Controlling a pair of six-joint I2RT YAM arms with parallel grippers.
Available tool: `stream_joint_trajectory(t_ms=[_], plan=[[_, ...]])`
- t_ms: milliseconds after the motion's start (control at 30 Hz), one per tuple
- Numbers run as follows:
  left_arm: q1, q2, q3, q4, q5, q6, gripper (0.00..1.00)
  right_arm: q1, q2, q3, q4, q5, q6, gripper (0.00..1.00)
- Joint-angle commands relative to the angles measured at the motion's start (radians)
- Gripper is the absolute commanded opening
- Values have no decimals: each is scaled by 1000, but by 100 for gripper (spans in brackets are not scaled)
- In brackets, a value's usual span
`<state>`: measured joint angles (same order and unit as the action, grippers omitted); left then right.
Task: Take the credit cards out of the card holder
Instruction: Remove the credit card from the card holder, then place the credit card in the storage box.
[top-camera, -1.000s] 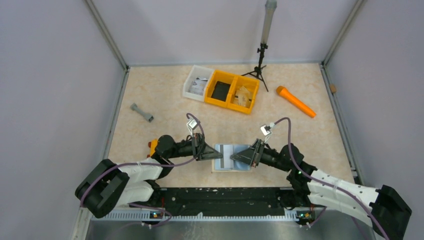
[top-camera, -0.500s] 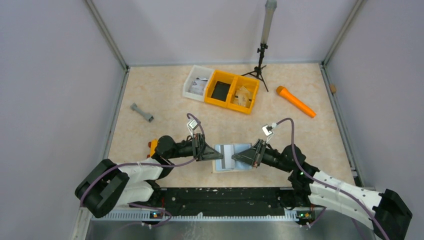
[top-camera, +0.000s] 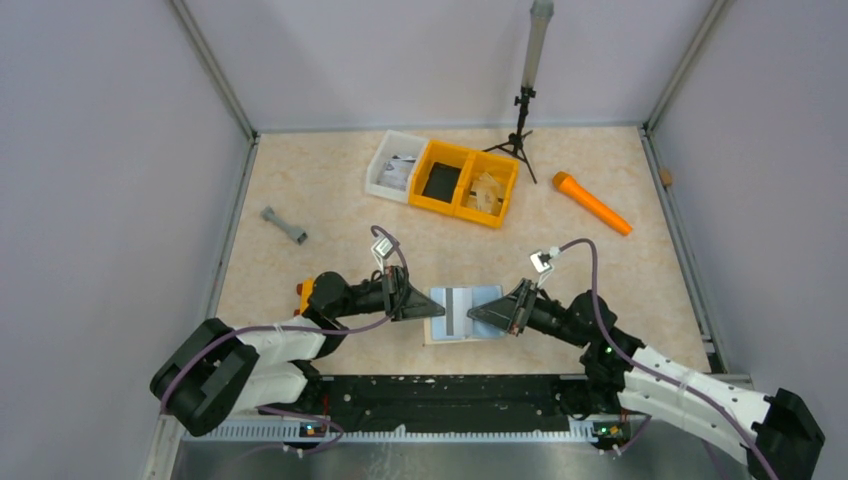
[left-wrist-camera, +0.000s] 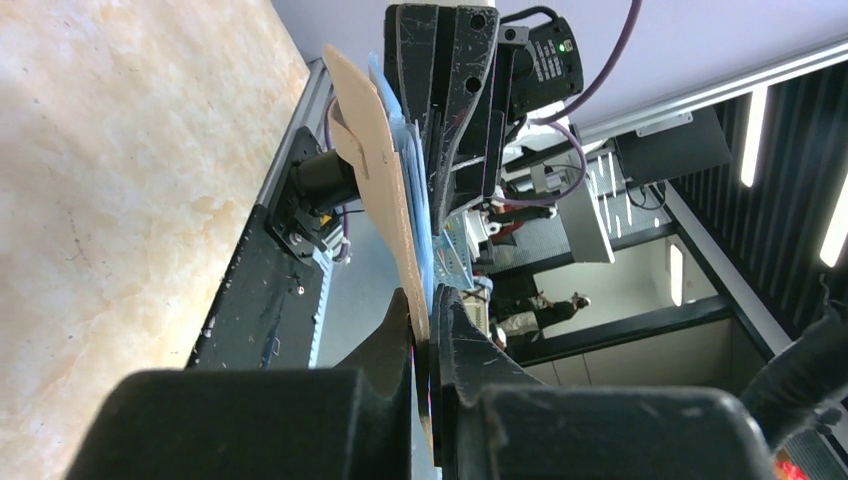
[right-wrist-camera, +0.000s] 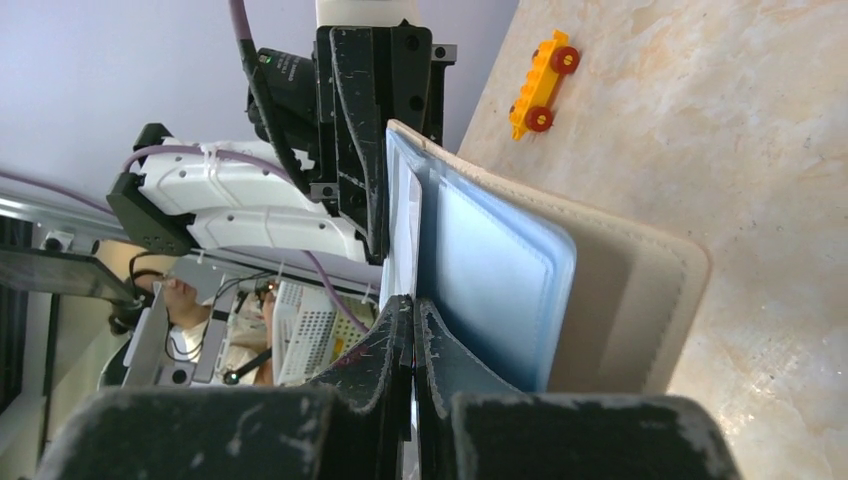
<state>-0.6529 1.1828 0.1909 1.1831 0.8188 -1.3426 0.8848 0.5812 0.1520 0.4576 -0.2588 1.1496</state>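
Note:
The card holder (top-camera: 447, 312) hangs well above the table between both grippers, blue-grey face up. My left gripper (top-camera: 428, 309) is shut on its left edge; in the left wrist view the tan cover (left-wrist-camera: 375, 150) runs edge-on into the closed left gripper (left-wrist-camera: 431, 305). My right gripper (top-camera: 481, 318) is shut on a thin pale credit card (right-wrist-camera: 404, 235) that sticks out of the holder beside its blue pocket (right-wrist-camera: 495, 270) and tan cover (right-wrist-camera: 630, 290); the right gripper (right-wrist-camera: 413, 306) pinches that card's edge. A dark stripe (top-camera: 461, 312) crosses the holder's middle.
At the back stand a white bin (top-camera: 395, 165), two yellow bins (top-camera: 468, 182) and a small black tripod (top-camera: 520, 130). An orange cylinder (top-camera: 592, 203) lies back right, a grey dumbbell-shaped part (top-camera: 284, 225) at the left. A yellow toy car (right-wrist-camera: 542, 82) sits by the left arm.
The right gripper has closed and drawn slightly to the right. The dark stripe across the holder's middle has shifted slightly to the right. The left gripper stays where it was.

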Motion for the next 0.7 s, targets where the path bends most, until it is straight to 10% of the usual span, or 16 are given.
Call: stream_joint_trajectory(t_ms=[0,233,667], plan=[[32,-31,-11,118,-1,-35,0,-28,-38,-27,-69,26,-8,0],[63,-65,3,9,31,0,0,-85,-105,-13,-164,-5,-27,0],[165,-313,208,-1207,-222,526,0,-119,27,274,-526,116,-491,0]])
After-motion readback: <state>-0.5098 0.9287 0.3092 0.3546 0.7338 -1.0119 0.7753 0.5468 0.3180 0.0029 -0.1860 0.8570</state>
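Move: The right fingers already pinch the credit card by its right long edge, its middle about 2 cm to that hand's left and level with it. The open card holder's middle is only about 1 cm left and 1 cm back of the right hand, just under the card. From the left hand, which holds the holder's left part, the card lies some 3 cm right and 1 cm back, the holder's middle about 4 cm right and 1 cm back. Pinching the card by its edge, the right hand draws it away from the left hand, going first rightward, then also forward and down, about 3 cm each way. The left hand keeps its grip on the holder and carries it left, forward and down, roughly 3 to 4.5 cm each way. Both stay shut and dip their fingertips nearly 20 degrees while yawing apart. ##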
